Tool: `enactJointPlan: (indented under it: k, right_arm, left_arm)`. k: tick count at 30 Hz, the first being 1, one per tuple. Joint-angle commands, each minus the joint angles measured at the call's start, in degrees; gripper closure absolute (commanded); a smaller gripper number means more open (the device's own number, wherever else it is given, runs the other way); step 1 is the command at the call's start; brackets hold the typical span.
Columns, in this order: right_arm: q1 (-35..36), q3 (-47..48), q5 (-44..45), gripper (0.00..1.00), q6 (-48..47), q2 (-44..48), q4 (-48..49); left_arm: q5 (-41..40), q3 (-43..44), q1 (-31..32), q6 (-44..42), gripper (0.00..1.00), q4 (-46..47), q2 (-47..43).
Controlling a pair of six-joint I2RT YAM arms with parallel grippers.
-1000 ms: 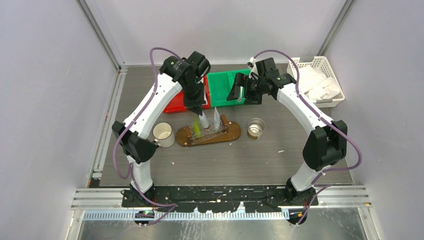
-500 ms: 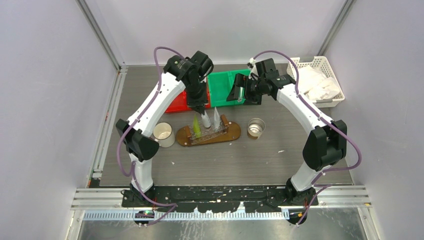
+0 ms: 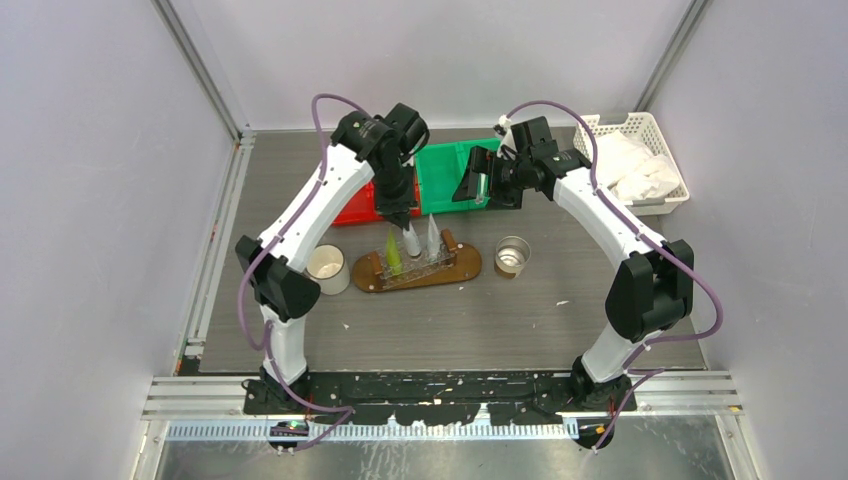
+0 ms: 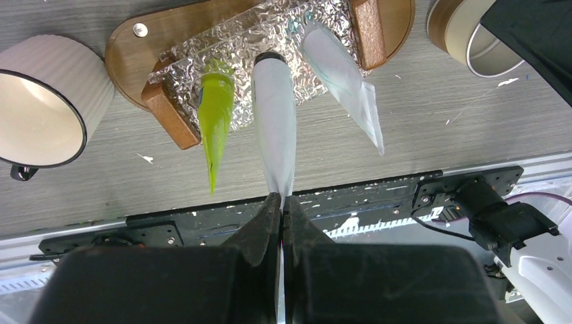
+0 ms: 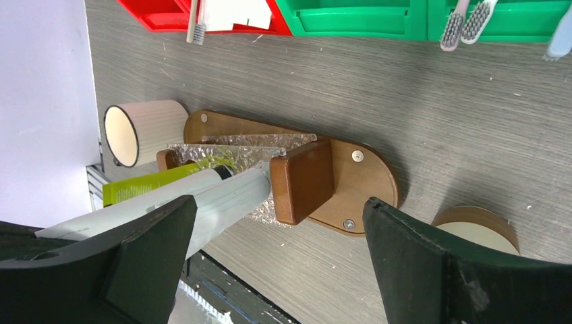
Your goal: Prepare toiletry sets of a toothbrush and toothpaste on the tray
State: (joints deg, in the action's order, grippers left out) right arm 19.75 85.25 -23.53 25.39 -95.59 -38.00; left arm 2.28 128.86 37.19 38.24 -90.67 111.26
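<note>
The wooden tray [image 3: 460, 266] holds a foil-lined rack [image 4: 260, 37] with three toothpaste tubes standing cap-down. My left gripper [image 3: 398, 214] [image 4: 281, 200] is shut on the flat crimped tail of the middle whitish tube [image 4: 273, 115] [image 3: 410, 241]. A yellow-green tube [image 4: 216, 115] [image 5: 155, 182] stands to its left and another whitish tube [image 4: 340, 74] to its right. My right gripper [image 3: 474, 190] [image 5: 276, 250] hangs open and empty above the table, behind the tray. Toothbrushes [image 5: 465, 20] lie in the green bin [image 5: 351, 17]. Another toothbrush [image 5: 194, 23] lies in the red bin [image 5: 155, 17].
A cream ribbed cup [image 3: 326, 267] stands left of the tray and a metal tin [image 3: 512, 256] right of it. A white basket [image 3: 645, 125] of cloths sits at the back right. Both bins lie just behind the tray.
My left arm has shifted slightly to the right, carrying the gripped tube's tail with it. The right arm has stayed put.
</note>
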Motion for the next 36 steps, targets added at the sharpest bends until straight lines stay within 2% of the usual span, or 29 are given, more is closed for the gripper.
enactJointPlan:
  k: [1, 6, 13, 17, 24, 34, 36]
  right_arm:
    - [-0.28, -0.77, -1.16, 0.0, -0.66, 1.24, 2.25]
    - [-0.26, -1.75, -1.53, 0.0, -0.5, 1.1, 3.09]
    - [-0.45, -2.28, -1.9, 0.0, -0.31, 0.88, 3.64]
    - [-0.52, -2.36, -2.1, 0.0, -0.25, 1.1, 3.88]
    - [-0.62, -2.99, -2.68, 0.0, -0.26, 0.97, 4.19]
    - [-0.71, -3.2, 1.05, 0.0, -1.07, -0.06, 2.04]
    - [-0.75, -2.64, 2.58, 0.01, -1.65, -1.37, 0.08]
  left_arm:
    - [-0.78, -0.14, 0.34, -1.24, 0.99, -11.19, 0.08]
    - [-0.72, -0.8, 0.76, -1.48, 0.99, -11.19, 1.47]
    - [-0.79, -1.15, 1.04, -1.51, 0.85, -11.19, 3.65]
    - [-0.78, -1.06, 1.22, -1.59, 0.84, -11.19, 4.85]
    - [-1.38, 1.93, 1.31, -1.17, 0.66, -11.19, 5.7]
    - [-5.92, 16.95, 1.36, -0.88, 0.69, -11.01, 2.15]
    - [-7.28, 16.44, 1.94, -0.56, 0.72, -8.89, -1.72]
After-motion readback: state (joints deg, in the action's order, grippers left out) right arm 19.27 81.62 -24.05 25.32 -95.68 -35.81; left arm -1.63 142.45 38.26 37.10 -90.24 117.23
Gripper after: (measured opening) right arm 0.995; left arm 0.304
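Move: The left hand grips the white toothpaste tube, which hangs down and slightly forward-right. The rack's middle slot is about 3 cm ahead of that hand, 2 cm right and 14 cm below. The green tube stands some 4 cm left of the slot, and the other white tube 5 cm right of it. The mug lies 18 cm left of the hand, 1 cm back, and the metal cup 26 cm right, 2 cm ahead. From the right hand, the slot is about 15 cm left, 5 cm back. Downward first, about 4 cm, the left hand brings the white toothpaste tube into the rack's middle slot, its fingers easing open to roughly a third on the way. It then lets the tube go and draws away, rising some 5 cm and going 3 cm forward, with the fingertips swinging about 10 degrees forward. ##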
